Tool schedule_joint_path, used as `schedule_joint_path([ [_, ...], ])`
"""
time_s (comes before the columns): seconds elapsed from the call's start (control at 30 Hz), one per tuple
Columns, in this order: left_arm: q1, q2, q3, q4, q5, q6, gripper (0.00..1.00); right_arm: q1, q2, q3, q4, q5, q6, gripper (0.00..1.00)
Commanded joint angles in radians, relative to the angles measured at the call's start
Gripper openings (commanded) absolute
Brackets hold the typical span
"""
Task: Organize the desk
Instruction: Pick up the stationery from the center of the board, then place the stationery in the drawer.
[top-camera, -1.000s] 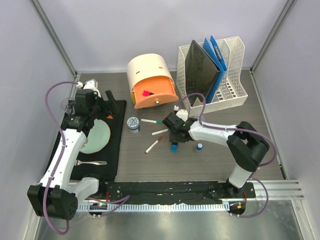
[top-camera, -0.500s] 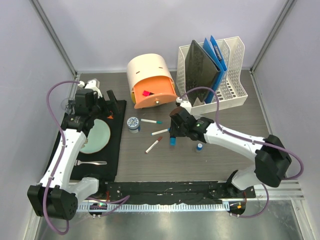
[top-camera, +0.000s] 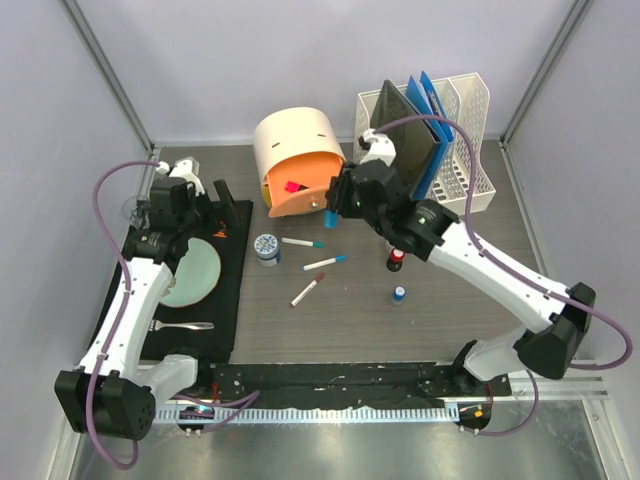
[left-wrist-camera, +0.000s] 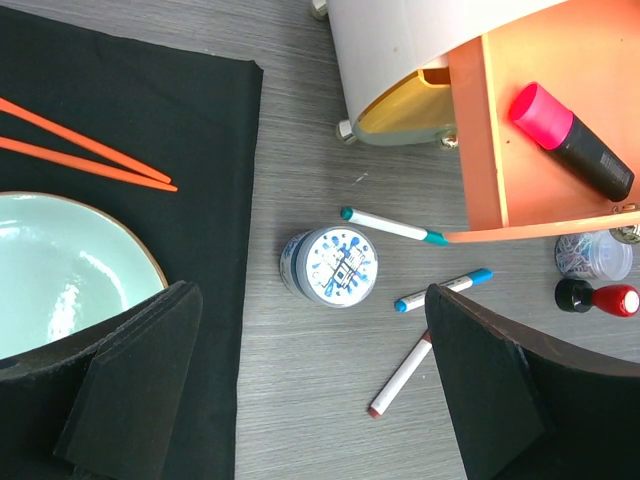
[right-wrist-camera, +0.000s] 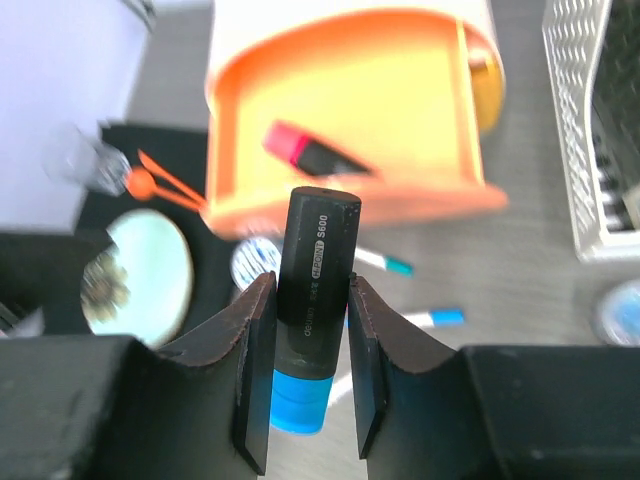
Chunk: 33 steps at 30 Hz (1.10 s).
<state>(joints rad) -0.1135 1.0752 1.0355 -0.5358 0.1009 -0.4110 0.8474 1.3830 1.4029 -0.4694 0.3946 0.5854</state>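
On the desk (top-camera: 450, 320), my right gripper (top-camera: 335, 205) is shut on a black highlighter with a blue cap (top-camera: 330, 218), held upright in the air just in front of the orange drawer box (top-camera: 300, 160). In the right wrist view the highlighter (right-wrist-camera: 318, 260) sits between both pads of this gripper (right-wrist-camera: 312, 290), cap end down. The box's open drawer (right-wrist-camera: 350, 140) holds a pink highlighter (right-wrist-camera: 315, 152). My left gripper (left-wrist-camera: 310, 390) stands open and empty above the edge of the black mat (left-wrist-camera: 130, 110), near a round blue-patterned tin (left-wrist-camera: 330, 265).
Three pens lie loose: teal-capped (top-camera: 302, 242), blue-capped (top-camera: 325, 262), red-capped (top-camera: 307, 290). A red-and-black stamp (top-camera: 396, 260) and a small blue-lidded jar (top-camera: 399, 294) stand nearby. A white file rack (top-camera: 470, 150) with folders is at the back right. A plate (top-camera: 190, 275), fork (top-camera: 185, 325) and chopsticks (left-wrist-camera: 85, 150) are on the mat.
My right arm has lifted the blue-capped highlighter off the desk and carried it back and left to the front of the orange drawer. The left arm has not moved.
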Motion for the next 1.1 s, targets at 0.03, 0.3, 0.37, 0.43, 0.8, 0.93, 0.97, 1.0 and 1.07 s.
schedule_joint_path([
  [0.03, 0.005, -0.012, 0.021, 0.034, 0.016, 0.006, 1.0, -0.024, 0.129, 0.232, 0.009, 0.095, 0.083, 0.01],
  [0.3, 0.005, -0.008, 0.015, 0.042, 0.02, 0.003, 1.0, -0.028, 0.307, 0.364, 0.117, 0.282, 0.229, 0.01],
  [0.37, 0.005, -0.008, 0.017, 0.04, 0.017, 0.008, 1.0, -0.028, 0.344, 0.407, 0.1, 0.294, 0.246, 0.01],
  [0.43, 0.005, -0.008, 0.017, 0.037, 0.011, 0.011, 1.0, -0.028, 0.384, 0.447, 0.089, 0.322, 0.261, 0.01],
  [0.8, 0.005, 0.005, 0.012, 0.042, 0.008, 0.015, 1.0, -0.028, 0.427, 0.424, 0.137, 0.346, 0.291, 0.01],
  [0.93, 0.005, 0.002, 0.012, 0.042, 0.01, 0.015, 1.0, -0.028, 0.444, 0.421, 0.135, 0.326, 0.297, 0.01],
  [0.97, 0.005, 0.0, 0.011, 0.043, 0.008, 0.014, 1.0, -0.027, 0.45, 0.421, 0.132, 0.325, 0.31, 0.01],
  [1.0, 0.005, -0.001, 0.011, 0.045, 0.006, 0.012, 1.0, -0.028, 0.453, 0.423, 0.127, 0.322, 0.318, 0.01],
  [1.07, 0.005, -0.006, 0.011, 0.045, 0.005, 0.014, 1.0, -0.028, 0.458, 0.423, 0.121, 0.32, 0.332, 0.01],
])
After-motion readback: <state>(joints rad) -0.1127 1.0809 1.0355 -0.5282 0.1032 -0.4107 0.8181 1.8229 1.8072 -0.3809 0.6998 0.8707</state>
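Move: The right hand, high over the board, already holds the blue-capped highlighter. Its goal, the open orange drawer with a pink-capped highlighter inside, lies about 14 cm ahead, 6 cm left and 14 cm below. On the table some 28 cm below the hand, the teal pen lies 1 cm ahead and 7 cm left, the blue pen 5 cm back and 2 cm left. The file rack stands roughly 16 cm ahead, 20 cm right, 18 cm lower. From the left hand the drawer is about 11 cm ahead, 14 cm right, 7 cm below. Forward and somewhat left goes the right arm, about 12 cm in all, carrying the blue-capped highlighter towards and over the open orange drawer. It rises some 3 cm at first, sinks back about 2, and slows to a near hover. The wrist turns clockwise some 20 degrees and rolls a little left side up; the fingers keep their pinch. ##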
